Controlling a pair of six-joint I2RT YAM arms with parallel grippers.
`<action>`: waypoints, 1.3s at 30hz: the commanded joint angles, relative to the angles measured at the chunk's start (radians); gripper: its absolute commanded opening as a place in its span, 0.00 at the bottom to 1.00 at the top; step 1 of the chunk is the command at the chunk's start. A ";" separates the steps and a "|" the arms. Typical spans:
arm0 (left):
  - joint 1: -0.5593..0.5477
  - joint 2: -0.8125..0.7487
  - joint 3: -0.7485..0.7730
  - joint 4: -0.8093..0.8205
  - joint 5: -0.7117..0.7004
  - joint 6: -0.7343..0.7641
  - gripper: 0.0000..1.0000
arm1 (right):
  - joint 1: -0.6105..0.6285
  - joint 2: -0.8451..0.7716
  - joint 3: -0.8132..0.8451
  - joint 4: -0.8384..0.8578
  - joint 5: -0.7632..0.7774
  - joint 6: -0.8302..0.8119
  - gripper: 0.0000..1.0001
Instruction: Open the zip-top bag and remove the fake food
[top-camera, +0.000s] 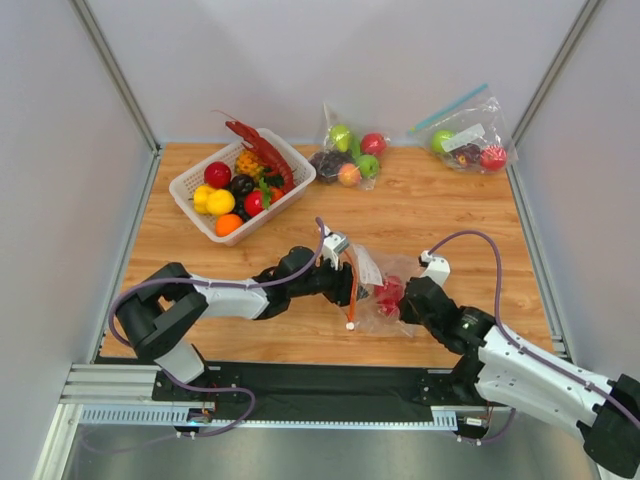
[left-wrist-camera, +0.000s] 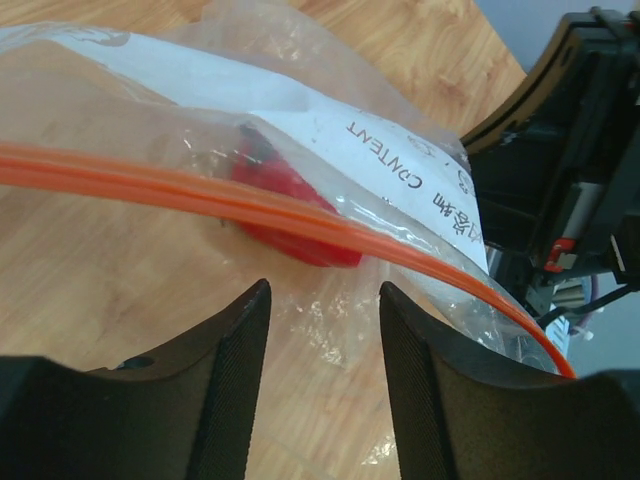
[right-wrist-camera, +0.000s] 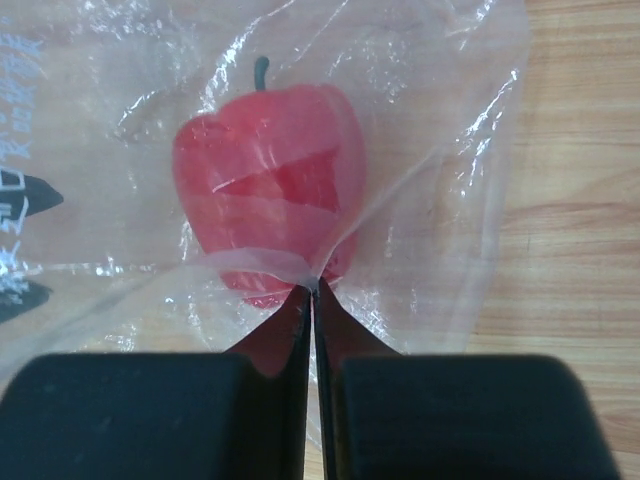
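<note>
The zip-top bag (top-camera: 372, 268) lies on the table between my two grippers, clear with an orange-red zip strip (left-wrist-camera: 300, 215) and a white label (left-wrist-camera: 330, 120). A glossy red pepper-like piece (right-wrist-camera: 265, 170) of fake food is inside it, also visible in the top view (top-camera: 388, 293). My left gripper (left-wrist-camera: 325, 290) stands open just past the zip strip, in the bag's mouth, with loose bag film on the table between its fingers. My right gripper (right-wrist-camera: 313, 288) is shut, pinching a fold of the bag's plastic right by the pepper. A dark-red lobster (top-camera: 262, 150) lies in the white basket.
The white basket (top-camera: 190, 185) of small fruits sits at the back left. A clear bag of fruit (top-camera: 345, 155) lies at the back centre, and another with a blue zip (top-camera: 468, 140) at the back right. The right arm (left-wrist-camera: 570, 150) is close in front of my left gripper.
</note>
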 joint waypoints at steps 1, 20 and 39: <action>-0.020 0.021 0.002 0.134 0.043 -0.016 0.57 | -0.005 0.038 -0.017 0.078 -0.028 0.009 0.01; -0.036 0.177 0.139 0.124 -0.066 -0.006 0.81 | -0.016 0.088 -0.033 0.153 -0.136 -0.019 0.00; -0.085 0.306 0.290 -0.052 -0.167 0.052 0.87 | -0.014 0.106 -0.037 0.204 -0.203 -0.042 0.00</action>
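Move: From the left gripper the red pepper in the bag lies about 9 cm to the right, 2 cm farther out and 7 cm lower; the bag's orange zip mouth is right at its fingertips, some 1 cm to the right. The white label is roughly 4 cm right, 5 cm farther out and 3 cm lower. From the right gripper, shut on the bag film, the pepper is about 4 cm ahead, 3 cm left and 2 cm down. Slip the left gripper in through the zip mouth beneath the labelled film: ease back a centimetre while dipping, then drive right and forward, about 6 cm right overall, ending some 3 cm lower and farther out. Spread its fingers wide on the way so they straddle the pepper. Keep the right gripper pinched on the film, sink it 2 cm and draw it 3 cm left towards the left hand. ##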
